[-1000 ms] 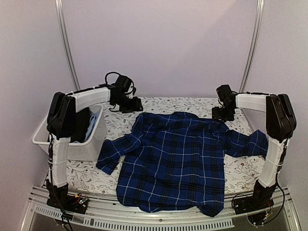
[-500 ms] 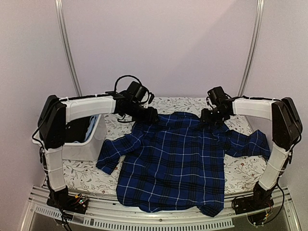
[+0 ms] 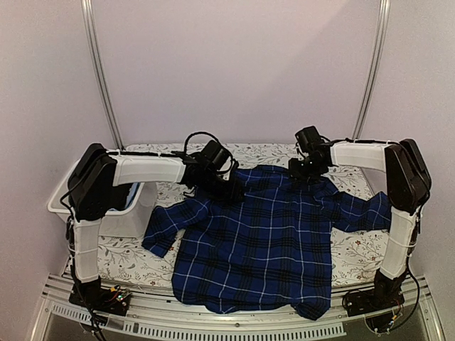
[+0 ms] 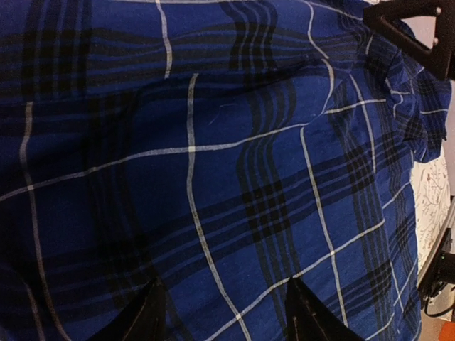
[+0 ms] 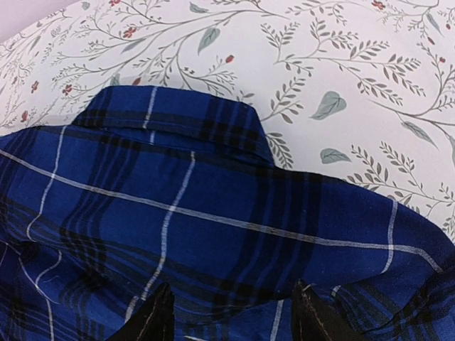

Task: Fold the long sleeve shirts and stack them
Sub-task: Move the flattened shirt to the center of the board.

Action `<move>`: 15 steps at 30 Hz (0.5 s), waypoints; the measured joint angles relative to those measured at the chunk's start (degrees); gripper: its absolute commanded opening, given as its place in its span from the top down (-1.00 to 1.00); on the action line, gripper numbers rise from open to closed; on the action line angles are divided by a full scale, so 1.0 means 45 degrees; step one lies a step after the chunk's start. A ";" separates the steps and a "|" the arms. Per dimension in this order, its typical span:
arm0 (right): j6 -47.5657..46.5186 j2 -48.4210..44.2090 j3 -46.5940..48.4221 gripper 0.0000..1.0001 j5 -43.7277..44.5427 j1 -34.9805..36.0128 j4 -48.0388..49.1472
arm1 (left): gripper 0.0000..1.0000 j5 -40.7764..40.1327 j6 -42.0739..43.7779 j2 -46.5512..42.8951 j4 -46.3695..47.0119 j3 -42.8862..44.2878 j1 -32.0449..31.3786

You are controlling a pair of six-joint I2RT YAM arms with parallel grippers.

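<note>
One of the long sleeve shirts (image 3: 259, 238), navy plaid with thin white lines, lies spread flat on the table with its collar toward the back. My left gripper (image 3: 232, 190) hovers over its left shoulder; in the left wrist view the gripper (image 4: 227, 312) stands open, its fingertips (image 4: 149, 316) apart just above the flat plaid cloth (image 4: 213, 156). My right gripper (image 3: 306, 174) is at the right shoulder near the collar. It (image 5: 233, 316) is open too, with the cloth lying between its fingertips (image 5: 313, 316) and the collar (image 5: 178, 121) just beyond.
A white bin (image 3: 60, 202) stands at the table's left edge, partly behind my left arm, with a bit of blue cloth (image 3: 132, 193) showing inside. The floral tablecloth (image 5: 341, 78) is bare behind the collar. The shirt's right sleeve (image 3: 366, 213) reaches toward my right arm's base.
Both arms have swung inward over the shirt. The shirt has not moved.
</note>
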 measured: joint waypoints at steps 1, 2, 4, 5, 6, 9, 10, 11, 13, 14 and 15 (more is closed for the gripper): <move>0.0000 0.0044 0.0287 -0.08 -0.0010 0.0092 -0.0039 | -0.14 0.0068 -0.0039 0.0015 0.0039 -0.0044 -0.0034; 0.0000 0.0151 0.0534 -0.07 -0.0029 0.0141 -0.0049 | -0.13 0.0126 -0.0078 0.0034 0.0078 -0.0068 -0.0068; -0.0015 0.0709 0.1423 -0.07 -0.0092 0.0204 -0.0034 | -0.13 0.0194 -0.0146 0.0049 0.0117 -0.0155 -0.0165; -0.0034 0.1112 0.1870 -0.07 -0.0160 0.0228 0.0019 | -0.13 0.0209 -0.0185 0.0049 0.0117 -0.0199 -0.0214; -0.0039 0.1554 0.2249 -0.07 -0.0243 0.0253 0.0063 | -0.13 0.0214 -0.0223 0.0049 0.0136 -0.0262 -0.0277; -0.0039 0.2565 0.2531 -0.07 -0.0486 0.0253 0.0073 | -0.14 0.0243 -0.0282 0.0049 0.0194 -0.0495 -0.0423; -0.0034 0.2895 0.2506 -0.08 -0.0554 0.0253 -0.0019 | -0.13 0.0243 -0.0301 0.0049 0.0238 -0.0622 -0.0461; -0.0024 0.3143 0.2477 -0.08 -0.0602 0.0253 -0.0092 | -0.14 0.0243 -0.0325 0.0039 0.0238 -0.0729 -0.0491; -0.0015 0.3269 0.2453 -0.09 -0.0612 0.0267 0.0073 | -0.14 0.0243 -0.0379 0.0015 0.0267 -0.1020 -0.0534; -0.0029 0.3269 0.2424 -0.10 -0.0656 0.0267 0.0053 | -0.14 0.0243 -0.0423 -0.0044 0.0277 -0.1171 -0.0549; -0.0019 0.3274 0.2409 -0.10 -0.0661 0.0243 0.0097 | -0.13 0.0238 -0.0452 -0.0126 0.0272 -0.1326 -0.0559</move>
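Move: From the right gripper, the shirt's yoke just below the collar lies about 3 cm ahead, 4 cm left and 7 cm down. The collar is roughly 8 cm ahead and 6 cm left, and the right sleeve some 16 cm right and 7 cm back. From the left gripper, the shirt's middle lies about 8 cm back, 4 cm right and 7 cm down; the left sleeve is around 18 cm left and 4 cm back. Swing the right gripper over in a low arc, about 3 cm forward and as much left, rising slightly, then lower it some 7 cm from the top of that arc onto the yoke below the collar and hold it there. Meanwhile ease the left gripper back and down about 5 cm towards the shirt's middle. Leave both sets of fingers part open. ##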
